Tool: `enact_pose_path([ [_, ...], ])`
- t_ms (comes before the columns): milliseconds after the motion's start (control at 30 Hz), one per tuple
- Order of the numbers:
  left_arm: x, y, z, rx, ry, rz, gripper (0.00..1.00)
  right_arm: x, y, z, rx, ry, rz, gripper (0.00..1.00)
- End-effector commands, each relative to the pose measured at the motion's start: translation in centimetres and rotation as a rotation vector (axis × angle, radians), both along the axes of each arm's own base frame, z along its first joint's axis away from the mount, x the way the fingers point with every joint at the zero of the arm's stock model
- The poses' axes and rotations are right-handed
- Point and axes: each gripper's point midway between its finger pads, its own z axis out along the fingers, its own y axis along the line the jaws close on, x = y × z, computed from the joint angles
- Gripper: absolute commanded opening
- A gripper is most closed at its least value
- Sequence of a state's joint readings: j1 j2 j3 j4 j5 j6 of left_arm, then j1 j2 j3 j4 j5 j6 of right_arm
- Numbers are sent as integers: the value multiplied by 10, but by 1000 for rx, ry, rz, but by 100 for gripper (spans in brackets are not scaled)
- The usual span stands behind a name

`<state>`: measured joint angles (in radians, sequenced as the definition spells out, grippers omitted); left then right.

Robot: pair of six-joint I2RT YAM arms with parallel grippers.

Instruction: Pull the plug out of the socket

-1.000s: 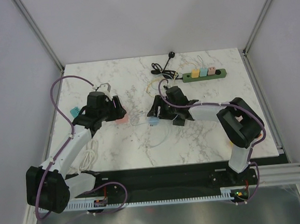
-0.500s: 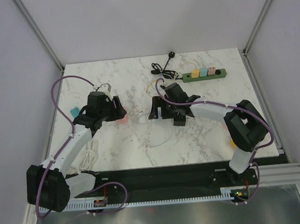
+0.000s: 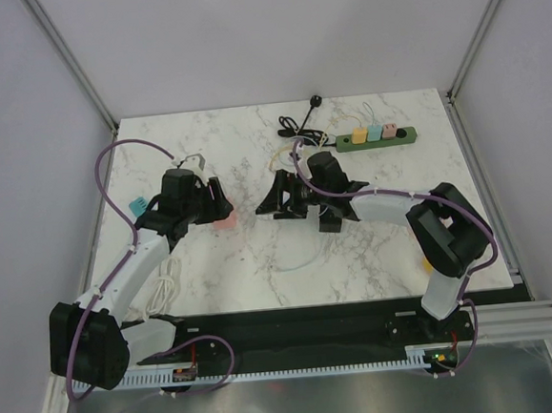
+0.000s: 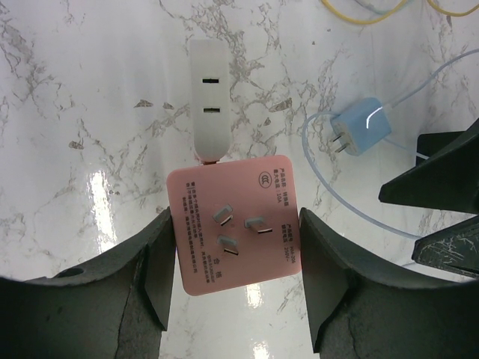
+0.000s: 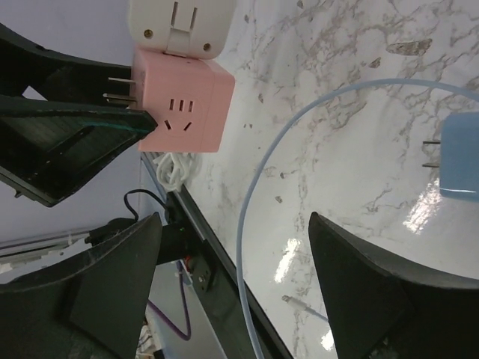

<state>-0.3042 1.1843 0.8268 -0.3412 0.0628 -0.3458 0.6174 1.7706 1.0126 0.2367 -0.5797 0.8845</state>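
A pink cube socket point(image 4: 232, 224) sits between my left gripper's point(image 4: 236, 258) fingers, its three prongs facing the camera. A white adaptor point(image 4: 209, 97) is still plugged into its far side. It also shows in the right wrist view point(image 5: 183, 105) and the top view point(image 3: 225, 222). A blue plug point(image 4: 363, 129) with a light blue cable point(image 5: 254, 202) lies loose on the marble to the right of the cube. My right gripper point(image 5: 233, 218) is wide open and empty just right of the cube, over the cable; the top view point(image 3: 271, 199) shows it too.
A green power strip point(image 3: 376, 138) with three coloured plugs lies at the back right, with a black cable point(image 3: 298, 123) beside it. A white coiled cable point(image 3: 167, 282) lies at the front left. A teal object point(image 3: 137, 206) sits at the left edge.
My right gripper has moved left, away from the blue plug and towards the pink cube, with its jaws wide open. The left gripper has stayed on the cube.
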Motion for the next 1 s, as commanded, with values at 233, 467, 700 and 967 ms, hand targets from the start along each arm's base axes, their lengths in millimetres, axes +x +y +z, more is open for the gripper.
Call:
enact_pose_path([
  [233,2,-22,11,-73,-49,-120,2,63,10,30,2,-202,-123,89],
  [467,-2,-30,11,-97,-50,-165,2,67,60,50,308,-61,-102,87],
  [700,-2,-35,11,-112,-55,-193,2,57,88,31,272,-55,-62,87],
  [967,-3,-42,13,-139,-59,-232,2,56,99,12,251,-25,-62,87],
])
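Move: The white plug stands on the far side of the pink socket that the left gripper still holds, about 4 cm ahead of that hand and 3 cm above it, 1 cm to its right. From the open, empty right gripper the white plug is roughly 12 cm to the left, 5 cm farther out and about level. From the right gripper the pink socket lies 13 cm left, 1 cm ahead and 2 cm lower; the blue plug lies on the table 3 cm ahead, 4 cm right and 8 cm below. Swing the right gripper forward with a slight rise, then left and a little back down, some 9 cm leftward in all. Tip its fingertips up about 10 degrees and keep the fingers wide open as they come to either side of the white plug. Meanwhile bring the left gripper about 2.5 cm right to meet it, turning slightly clockwise and keeping its grip on the pink socket. ##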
